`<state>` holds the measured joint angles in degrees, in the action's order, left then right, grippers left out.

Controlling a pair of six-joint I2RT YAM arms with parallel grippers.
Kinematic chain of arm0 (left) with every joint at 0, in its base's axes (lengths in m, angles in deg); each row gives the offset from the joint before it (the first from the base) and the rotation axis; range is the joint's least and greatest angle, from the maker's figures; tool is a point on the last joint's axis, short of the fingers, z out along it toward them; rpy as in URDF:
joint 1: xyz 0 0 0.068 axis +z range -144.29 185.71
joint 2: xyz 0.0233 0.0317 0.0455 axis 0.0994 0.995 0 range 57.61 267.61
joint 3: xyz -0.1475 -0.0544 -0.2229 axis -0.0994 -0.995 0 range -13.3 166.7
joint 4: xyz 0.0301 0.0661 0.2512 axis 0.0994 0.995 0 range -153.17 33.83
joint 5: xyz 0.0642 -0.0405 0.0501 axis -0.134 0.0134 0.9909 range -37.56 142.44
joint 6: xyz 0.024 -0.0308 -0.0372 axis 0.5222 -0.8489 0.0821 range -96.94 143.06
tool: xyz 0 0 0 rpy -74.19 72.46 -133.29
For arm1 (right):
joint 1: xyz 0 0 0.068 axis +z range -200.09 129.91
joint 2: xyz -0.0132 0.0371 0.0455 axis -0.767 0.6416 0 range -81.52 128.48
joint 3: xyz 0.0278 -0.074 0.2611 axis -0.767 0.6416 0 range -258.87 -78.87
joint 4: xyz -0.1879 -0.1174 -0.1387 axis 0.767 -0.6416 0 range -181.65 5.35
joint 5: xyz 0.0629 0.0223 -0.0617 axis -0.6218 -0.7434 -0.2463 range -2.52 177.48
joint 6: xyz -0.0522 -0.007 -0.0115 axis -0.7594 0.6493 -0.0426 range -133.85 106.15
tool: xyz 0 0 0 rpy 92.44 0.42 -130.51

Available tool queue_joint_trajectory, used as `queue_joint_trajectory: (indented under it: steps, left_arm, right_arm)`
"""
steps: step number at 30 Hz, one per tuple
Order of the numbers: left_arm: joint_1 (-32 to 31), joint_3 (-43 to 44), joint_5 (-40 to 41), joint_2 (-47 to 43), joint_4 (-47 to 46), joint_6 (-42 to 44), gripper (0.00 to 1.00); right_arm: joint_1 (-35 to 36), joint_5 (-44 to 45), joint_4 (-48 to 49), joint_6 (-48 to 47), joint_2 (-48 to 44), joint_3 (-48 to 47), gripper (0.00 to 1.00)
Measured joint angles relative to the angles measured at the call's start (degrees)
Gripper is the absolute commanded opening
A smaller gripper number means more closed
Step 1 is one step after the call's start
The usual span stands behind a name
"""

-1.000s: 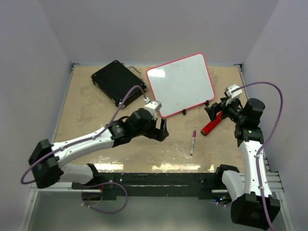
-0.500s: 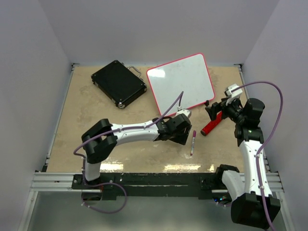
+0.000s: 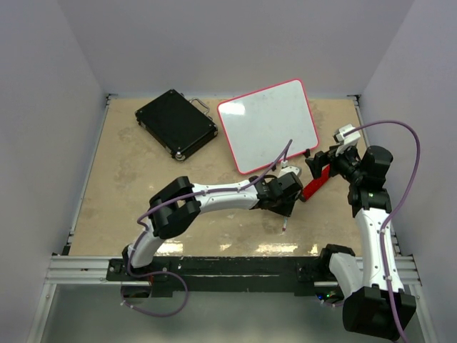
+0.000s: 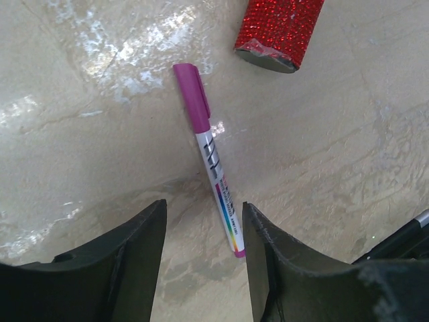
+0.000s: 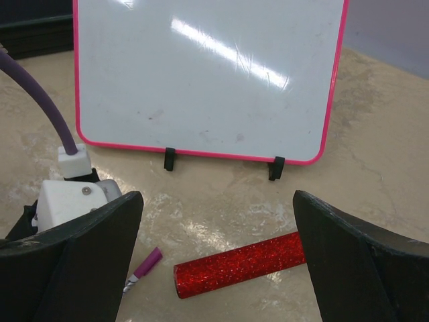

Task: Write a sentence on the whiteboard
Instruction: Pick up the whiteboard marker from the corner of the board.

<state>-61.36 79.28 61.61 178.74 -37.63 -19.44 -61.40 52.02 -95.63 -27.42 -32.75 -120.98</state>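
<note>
The whiteboard (image 3: 268,125) with its pink rim stands propped at the back, and its face (image 5: 201,74) is bare white; the sentence is not in view. A purple-capped marker (image 4: 209,157) lies flat on the table, its tail end between my left gripper's (image 4: 203,206) fingers, close to the right finger (image 4: 268,261). Those jaws stand part open, with a gap on both sides of the marker. From above, the left gripper (image 3: 284,209) hangs over the marker (image 3: 285,224). My right gripper (image 5: 216,198) is wide open above a red glitter roll (image 5: 244,263), holding nothing.
A black hard case (image 3: 176,123) lies at the back left. The red glitter roll (image 3: 313,186) lies just right of the marker, near the whiteboard's black feet (image 5: 169,158). The left wrist's white housing (image 5: 70,198) and purple cable are close to the right gripper.
My left arm has swung right, from the whiteboard's lower left corner to over the marker, and its jaws have narrowed. The right arm has not moved.
</note>
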Motion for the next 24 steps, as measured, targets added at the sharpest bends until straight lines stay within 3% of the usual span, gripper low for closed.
queue_joint_trajectory:
  steps: [14,24]
  left_arm:
    - [-1.0,8.2,1.0,7.4,5.9,0.0,0.47]
    - [-2.9,12.2,5.0,9.9,10.5,0.5,0.24]
  right_arm:
    - [0.0,0.1,0.0,0.0,0.0,0.0,0.99]
    - [0.0,0.1,0.0,0.0,0.0,0.0,0.99]
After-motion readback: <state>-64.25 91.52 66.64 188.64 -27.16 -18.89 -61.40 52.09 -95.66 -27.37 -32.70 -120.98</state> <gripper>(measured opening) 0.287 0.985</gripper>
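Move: The left hand's half-open fingers are above the near half of the marker. The marker's middle lies roughly 3 cm ahead, 2 cm to the right and 5 cm below. The red tube's middle is some 14 cm ahead and 14 cm to the right, and the whiteboard's nearer black clip about 19 cm ahead and 3 cm to the left. From the idle right hand, the marker is about 8 cm back, 4 cm left and 23 cm down. Sinking about 3 cm onto the marker with a slight shift to the right, the left hand brings its fingertips down on either side of the white barrel, nearer its back end than the cap. As it eases to a stop it rolls some 10 degrees, left side up, and the fingers close from half open to roughly a quarter; a firm pinch can't be made out. ##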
